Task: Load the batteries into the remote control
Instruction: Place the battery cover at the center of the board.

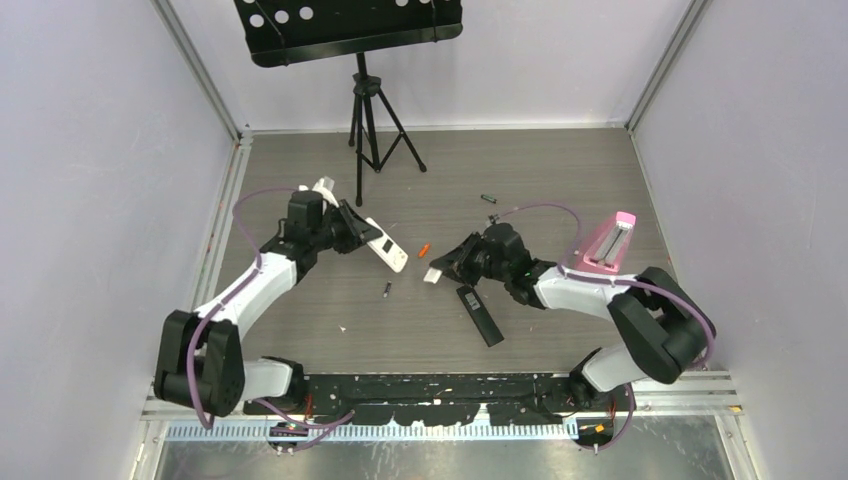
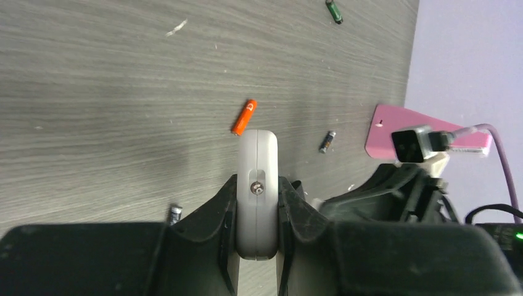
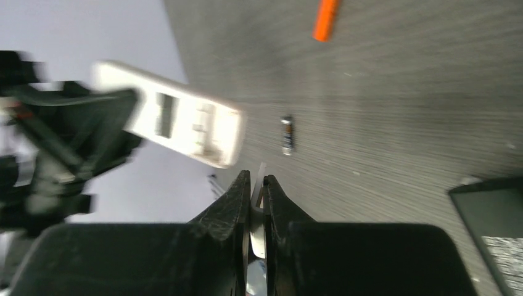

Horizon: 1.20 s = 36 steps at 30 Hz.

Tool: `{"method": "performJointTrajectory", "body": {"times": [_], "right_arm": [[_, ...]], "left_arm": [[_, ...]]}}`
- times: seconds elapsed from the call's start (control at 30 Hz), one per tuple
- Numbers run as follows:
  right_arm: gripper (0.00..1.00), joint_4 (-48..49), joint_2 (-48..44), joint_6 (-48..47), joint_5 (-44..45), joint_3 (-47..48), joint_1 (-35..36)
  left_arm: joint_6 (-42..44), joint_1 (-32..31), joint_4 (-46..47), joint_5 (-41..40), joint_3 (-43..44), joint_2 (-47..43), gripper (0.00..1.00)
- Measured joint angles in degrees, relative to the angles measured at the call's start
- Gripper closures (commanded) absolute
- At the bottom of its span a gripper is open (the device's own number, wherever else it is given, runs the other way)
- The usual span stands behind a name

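Note:
My left gripper (image 1: 352, 228) is shut on the white remote control (image 1: 385, 247), clamping its sides (image 2: 258, 154) and holding it tilted above the table. The right wrist view shows the remote's back (image 3: 185, 120) with an open recess. My right gripper (image 1: 447, 266) is shut on a thin white flat cover piece (image 3: 259, 179), just right of the remote. Batteries lie loose on the table: an orange one (image 1: 425, 248) between the grippers, a green one (image 1: 489, 199) farther back, a dark one (image 1: 388, 290) below the remote and another dark one (image 2: 327, 141).
A black remote (image 1: 480, 315) lies near the right arm's wrist. A pink object (image 1: 610, 243) stands at the right. A music stand on a tripod (image 1: 370, 110) occupies the back. Walls enclose the table on three sides.

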Motion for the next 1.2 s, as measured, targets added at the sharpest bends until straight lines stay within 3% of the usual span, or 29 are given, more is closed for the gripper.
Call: {"method": "performJointTrajectory", "body": {"times": [0.2,0.6,0.87,1.1,1.2], "right_arm": [[0.96,-7.6,6.7,-7.4,0.0,2.2,2.7],[0.57,-19.0,6.9,-15.0,4.0,3.7,3.8],[0.35,-22.2,-8.4,-16.6,4.2,2.6,3.8],[0.17,-18.1,-22.7,-17.1,-1.6,-0.2,3.9],[0.13,-14.0,-27.2,-16.1,-3.9,-1.2,4.9]], "left_arm": [[6.9,0.0,-7.8,-2.1,5.6,-3.9,1.0],[11.2,0.0,-7.1,14.3,6.8,-4.3,1.0],[8.9,0.0,0.7,24.2,5.0,-9.0,1.0],[4.4,0.0,5.9,26.0,3.1,-14.1,1.0],[1.8,0.0,9.0,26.8,2.4,-15.6,1.0]]}}
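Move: The right hand still pinches the white battery cover. The bare spot it is taken to lies about 3 cm back, 1 cm right and 10 cm below that hand. On the table at that level, from the same hand, the black remote is some 7 cm back and 9 cm right, the orange battery 10 cm ahead and 4 cm left, and the small black battery level and 13 cm left. From the left hand, the spot is about 9 cm back, 16 cm right and 12 cm down. Still pinching the cover, the right hand sets it down on the bare table beside the black remote: about 9 cm down and 4 cm back, a little right, fingertips tipping steeper. The fingers open and let go, then the hand rises some 18 cm, levelling and drawing back, fingers wide. The left hand keeps its grip on the white remote, lifting it some 15 cm while drawing back and right and turning clockwise. ##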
